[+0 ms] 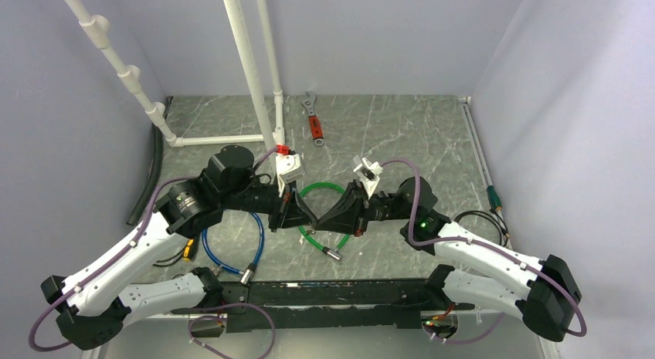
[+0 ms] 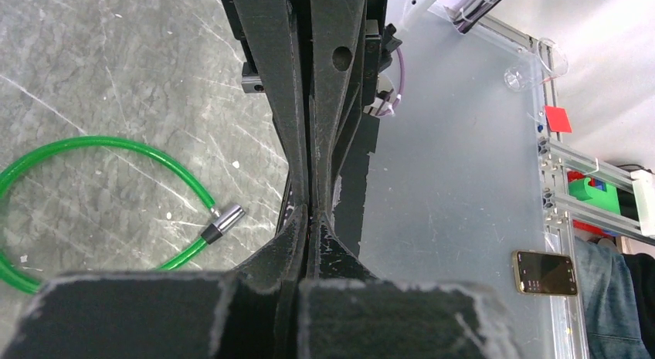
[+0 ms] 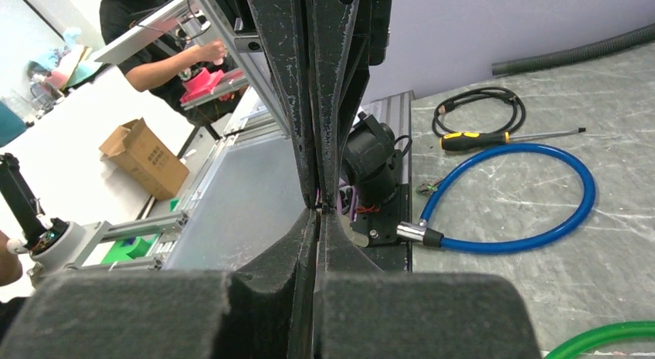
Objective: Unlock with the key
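Note:
My two grippers meet tip to tip over the middle of the table, above the green cable loop. The left gripper is shut, and so is the right gripper. Of the key only a thin brownish sliver shows, pinched between the right pads where the left fingertips meet them. The rest of it is hidden inside the right pads. The green cable's silver lock end lies free on the table below the grippers.
A blue cable loop lies left of centre, with a yellow-and-black screwdriver beside it. A red-handled wrench is at the back. White pipes rise at the back left, and a black hose runs along the left wall.

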`<state>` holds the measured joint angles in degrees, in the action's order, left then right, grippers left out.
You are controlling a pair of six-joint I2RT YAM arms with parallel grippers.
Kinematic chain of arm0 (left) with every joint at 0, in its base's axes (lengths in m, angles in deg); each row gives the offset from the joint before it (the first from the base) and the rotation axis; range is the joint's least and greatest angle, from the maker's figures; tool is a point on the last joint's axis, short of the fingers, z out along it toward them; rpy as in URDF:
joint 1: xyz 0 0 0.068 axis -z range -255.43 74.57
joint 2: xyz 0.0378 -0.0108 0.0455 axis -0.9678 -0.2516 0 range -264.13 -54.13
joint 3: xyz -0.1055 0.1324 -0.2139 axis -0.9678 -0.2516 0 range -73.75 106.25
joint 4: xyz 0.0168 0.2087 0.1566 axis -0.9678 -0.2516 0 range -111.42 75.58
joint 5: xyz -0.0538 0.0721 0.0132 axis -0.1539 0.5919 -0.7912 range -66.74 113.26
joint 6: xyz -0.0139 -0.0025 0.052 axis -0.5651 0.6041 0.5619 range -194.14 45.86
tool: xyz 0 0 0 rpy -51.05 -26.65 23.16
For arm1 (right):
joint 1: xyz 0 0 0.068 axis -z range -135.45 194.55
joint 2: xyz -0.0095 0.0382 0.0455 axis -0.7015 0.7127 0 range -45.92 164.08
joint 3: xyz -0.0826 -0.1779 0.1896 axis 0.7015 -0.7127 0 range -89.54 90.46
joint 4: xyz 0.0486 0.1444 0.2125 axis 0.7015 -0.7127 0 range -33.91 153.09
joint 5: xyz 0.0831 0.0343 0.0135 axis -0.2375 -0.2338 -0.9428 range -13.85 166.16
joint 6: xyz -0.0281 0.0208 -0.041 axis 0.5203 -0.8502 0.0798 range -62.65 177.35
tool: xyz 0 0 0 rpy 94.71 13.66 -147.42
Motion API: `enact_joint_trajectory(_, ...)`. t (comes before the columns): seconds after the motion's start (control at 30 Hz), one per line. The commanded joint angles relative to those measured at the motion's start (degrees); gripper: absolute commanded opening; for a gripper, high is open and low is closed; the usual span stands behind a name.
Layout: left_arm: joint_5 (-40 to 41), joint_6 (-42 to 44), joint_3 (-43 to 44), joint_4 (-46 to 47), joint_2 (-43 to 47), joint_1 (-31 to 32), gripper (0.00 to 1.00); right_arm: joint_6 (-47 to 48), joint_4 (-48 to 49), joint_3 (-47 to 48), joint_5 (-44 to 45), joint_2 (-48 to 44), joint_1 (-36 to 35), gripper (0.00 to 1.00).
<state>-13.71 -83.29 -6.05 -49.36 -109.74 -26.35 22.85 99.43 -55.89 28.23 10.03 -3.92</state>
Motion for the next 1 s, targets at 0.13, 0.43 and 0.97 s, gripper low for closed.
enact_joint_trajectory(0.13,2.4,-0.6,-0.6,4.0,0.7,0.1,0.25,1.4,1.3,1.8,2.2,-0.1,-0.7,0.00)
enact_joint_trajectory(0.43,7.3,-2.5,-2.0,4.3,2.9,0.1,0.79,1.1,-5.3,-2.6,13.0,-3.8,-0.8,0.00)
enact_joint_trajectory(0.97,37.6,-22.1,-3.8,-6.8,1.5,0.1,0.97,-6.4,-39.0,-4.6,47.1,-17.6,0.5,0.00)
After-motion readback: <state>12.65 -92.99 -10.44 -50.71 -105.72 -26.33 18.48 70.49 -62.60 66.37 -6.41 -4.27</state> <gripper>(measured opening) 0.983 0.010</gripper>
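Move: Between both hands' shut fingertips sits the key, practically at each hand point and about 1 cm below. From either hand the green lock's barrel lies some 29 cm below, about 3 cm ahead and 3 cm to the right. From the right hand, the middle of the green loop is about 12 cm ahead and 1 cm right, the blue lock's barrel about 4 cm back and 19 cm left, both at table height. Opening wide, the left hand lets go of the key and backs off about 6 cm forward, also left and down, turning some 30 degrees counter-clockwise. The right fingers stay shut on the key and carry it about 7 cm forward, 7 cm down and 5 cm right, speeding up towards the green lock while swinging nearly 40 degrees clockwise. ##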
